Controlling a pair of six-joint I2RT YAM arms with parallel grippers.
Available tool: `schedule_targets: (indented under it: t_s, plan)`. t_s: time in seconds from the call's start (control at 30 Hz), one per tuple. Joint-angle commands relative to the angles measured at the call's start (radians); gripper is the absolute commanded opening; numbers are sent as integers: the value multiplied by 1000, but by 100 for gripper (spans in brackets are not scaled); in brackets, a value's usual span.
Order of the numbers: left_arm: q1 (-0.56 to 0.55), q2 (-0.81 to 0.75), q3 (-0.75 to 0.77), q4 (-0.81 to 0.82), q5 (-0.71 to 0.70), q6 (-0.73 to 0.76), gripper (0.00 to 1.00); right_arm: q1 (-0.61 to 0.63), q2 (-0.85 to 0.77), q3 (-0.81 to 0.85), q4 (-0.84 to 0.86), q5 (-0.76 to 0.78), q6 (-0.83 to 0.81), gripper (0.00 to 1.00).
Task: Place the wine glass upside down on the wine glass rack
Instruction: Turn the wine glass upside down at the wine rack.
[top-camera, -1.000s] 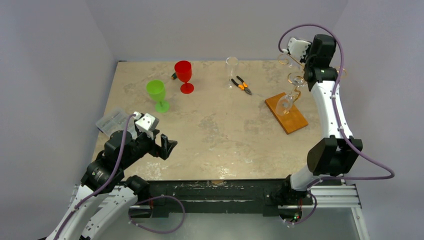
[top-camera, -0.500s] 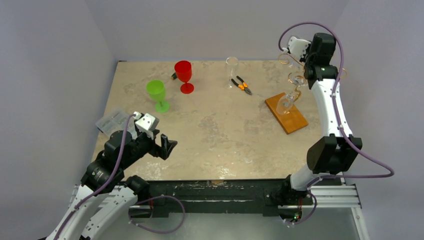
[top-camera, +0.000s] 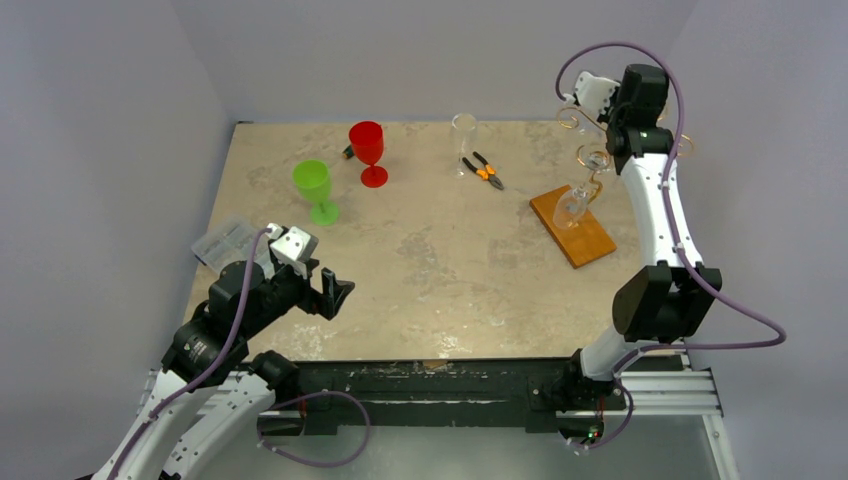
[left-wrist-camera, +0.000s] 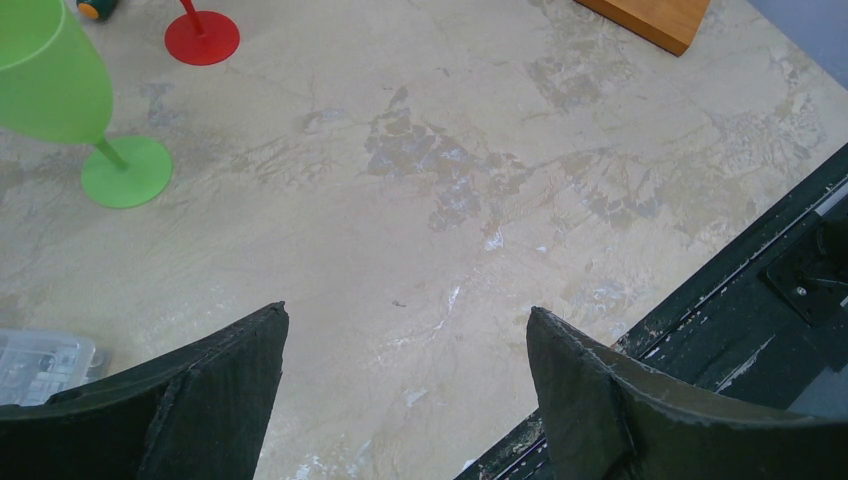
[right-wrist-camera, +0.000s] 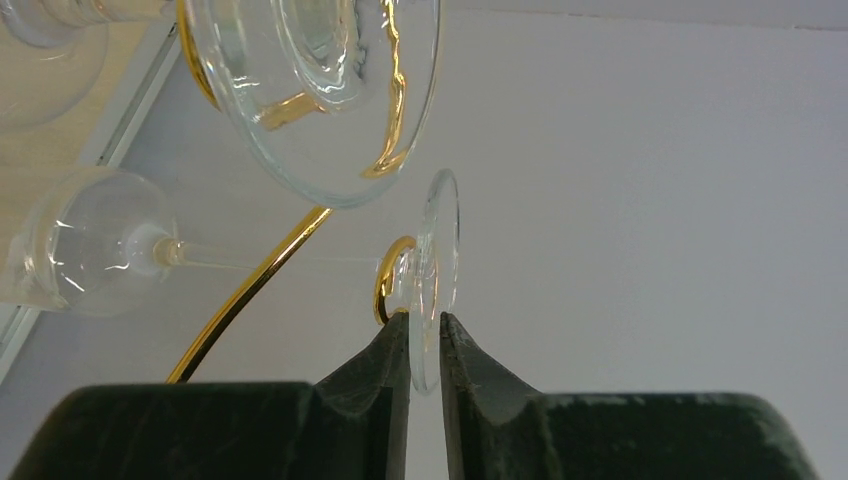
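Note:
In the right wrist view the clear wine glass (right-wrist-camera: 438, 245) hangs with its round foot caught in a gold loop of the wine glass rack (right-wrist-camera: 250, 290). Its stem runs left to the bowl (right-wrist-camera: 90, 245). My right gripper (right-wrist-camera: 425, 335) is shut on the lower rim of that foot, which fills the narrow gap between the pads. From above, the right gripper (top-camera: 588, 110) is high over the rack's orange wooden base (top-camera: 585, 243). Another clear glass (top-camera: 571, 206) hangs upside down on the rack. My left gripper (left-wrist-camera: 405, 330) hovers open and empty over the near left of the table.
On the table stand a green goblet (top-camera: 314, 188), a red goblet (top-camera: 368, 150) and a tall clear glass (top-camera: 463, 138), with orange-handled pliers (top-camera: 486, 171) beside it. A clear plastic box (top-camera: 225, 240) lies at the left edge. The right wall is close behind the rack.
The right wrist has shifted slightly toward the far wall beside the rack's top. The left arm has not moved.

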Motion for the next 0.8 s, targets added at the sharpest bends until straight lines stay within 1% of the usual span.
schedule_targets:
  t_s: [0.0,0.2,0.47,0.77]
  plan:
    - [6,-3,-3,40,9,14,86,3,-20,53,31,-2,15,16]
    - [6,-3,-3,41,9,14,86,3,-33,51,21,-11,20,23]
    - [6,-3,-3,40,9,14,86,3,-53,37,23,-18,21,29]
    - [7,-2,-3,40,9,15,86,3,-89,27,-3,-12,30,38]
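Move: The rack hook that this glass goes on lies almost at the right hand's fingertips, about 3 cm ahead, 1 cm to the right and 1 cm below; the upturned foot's near edge is still between the barely open fingers. A second glass foot hangs roughly 8 cm to the hand's left, 5 cm farther out and 3 cm lower; a third is some 10 cm left and 7 cm back, also 3 cm lower. From the left hand that hook is about 33 cm ahead, 60 cm right and 12 cm higher. The right hand first stays at the upside-down glass while its fingers spread from a narrow slit to about a third open, the upper finger coming clear of the foot and the lower one staying close against its underside. Late on, with the fingers still opening, the hand eases up about 1 cm and back towards the base by about half a centimetre, the wrist keeping its attitude. ##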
